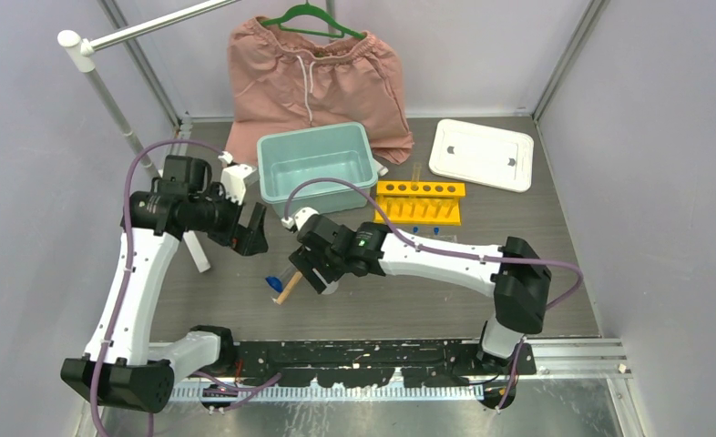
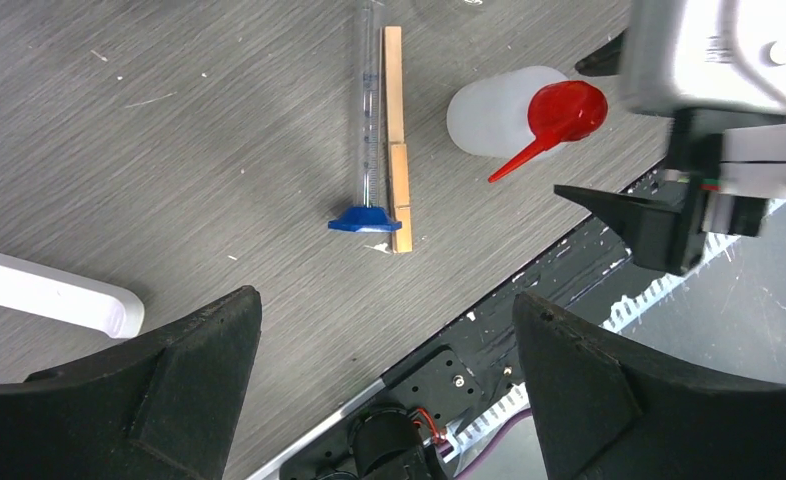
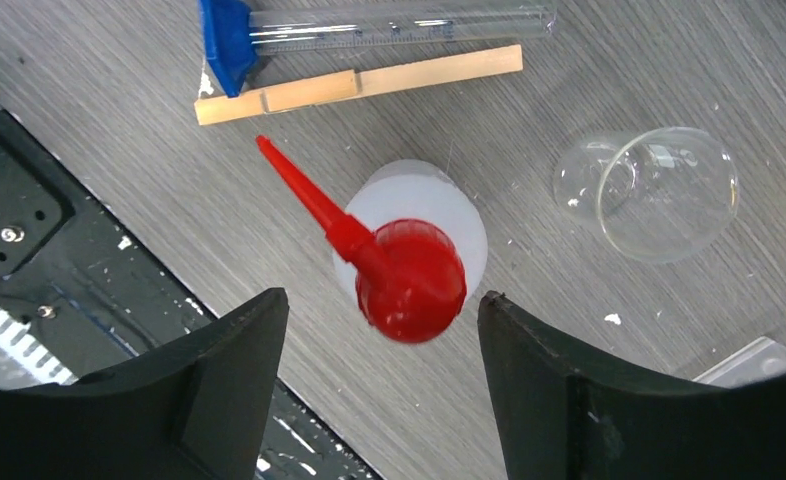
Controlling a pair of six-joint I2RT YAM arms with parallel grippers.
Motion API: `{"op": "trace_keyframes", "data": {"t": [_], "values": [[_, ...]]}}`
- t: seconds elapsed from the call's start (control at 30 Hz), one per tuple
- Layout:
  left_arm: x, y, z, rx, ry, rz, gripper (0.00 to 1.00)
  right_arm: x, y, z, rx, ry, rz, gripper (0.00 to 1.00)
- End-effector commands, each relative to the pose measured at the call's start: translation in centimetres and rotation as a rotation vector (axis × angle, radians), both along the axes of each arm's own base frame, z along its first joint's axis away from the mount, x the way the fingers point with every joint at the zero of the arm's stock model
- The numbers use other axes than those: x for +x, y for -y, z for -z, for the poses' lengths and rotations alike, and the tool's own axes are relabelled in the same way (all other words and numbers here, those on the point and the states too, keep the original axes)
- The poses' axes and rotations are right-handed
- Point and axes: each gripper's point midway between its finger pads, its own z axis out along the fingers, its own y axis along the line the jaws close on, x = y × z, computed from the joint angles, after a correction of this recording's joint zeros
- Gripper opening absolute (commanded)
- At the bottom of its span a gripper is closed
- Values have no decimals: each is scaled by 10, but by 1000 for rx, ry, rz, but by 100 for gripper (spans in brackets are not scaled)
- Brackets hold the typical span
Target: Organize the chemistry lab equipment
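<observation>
The white squeeze bottle (image 3: 424, 195) with its red nozzle (image 3: 299, 190) stands upright on the table. My right gripper (image 3: 381, 296) is open, a finger on either side of the bottle's red cap and not touching it. Left of the bottle lie a wooden stick (image 3: 359, 85) and a clear tube (image 3: 399, 25) with a blue end (image 3: 227, 40), side by side. A tiny clear beaker (image 3: 659, 190) stands upright to the right. My left gripper (image 2: 386, 295) is open and holds nothing; it hangs left of the stick (image 2: 397, 140) and bottle (image 2: 489, 110).
The yellow rack (image 1: 418, 202) stands behind the right arm, small blue caps (image 1: 415, 229) in front of it. A teal bin (image 1: 318, 164), a white lid (image 1: 482, 153) and pink shorts (image 1: 313, 77) are at the back. A white post (image 2: 49, 298) lies beside my left gripper.
</observation>
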Motion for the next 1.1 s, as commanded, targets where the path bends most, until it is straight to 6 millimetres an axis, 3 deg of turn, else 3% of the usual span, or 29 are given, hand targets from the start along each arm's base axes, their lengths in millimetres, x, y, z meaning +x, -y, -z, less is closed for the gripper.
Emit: {"op": "trace_keyframes", "data": {"t": [0.0, 0.27, 0.43, 0.67, 0.77, 0.9, 1.07], "values": [[-1, 2, -19, -20, 56, 5, 96, 18, -24, -27, 78, 66, -30, 73], [-1, 2, -25, -25, 73, 14, 96, 20, -34, -21, 82, 22, -54, 62], [0, 3, -25, -27, 69, 15, 95, 17, -32, -23, 80, 1, -54, 37], [0, 4, -28, -31, 79, 19, 95, 14, -22, -16, 42, -11, -42, 42], [0, 4, -29, -34, 79, 19, 95, 15, -20, -16, 43, -16, -24, 30], [-2, 4, -30, -37, 77, 18, 95, 21, -15, -46, 90, -15, 27, 11], [-2, 5, -32, -43, 77, 9, 95, 41, 0, -118, 290, -103, 137, 2]]}}
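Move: The wash bottle's red cap is already between the right hand's open fingers. The bottle's middle lies about 1 cm ahead, 2 cm left and 5 cm below that hand. On the table, some 12 cm below, the wooden stick is about 3 cm ahead and 9 cm left, with the graduated cylinder about 5 ahead and 12 left. The beaker stands roughly 10 ahead and 3 right. The left hand has the bottle about 17 cm right, 1 back, 14 below. The right fingers pinch the red cap of the wash bottle from both sides, after the hand has eased about 2.5 cm left and forward to centre on it. The hand holds there as the grip settles, then starts to rise, going up about 2 cm with a small shift to the right and forward, keeping its hold. ##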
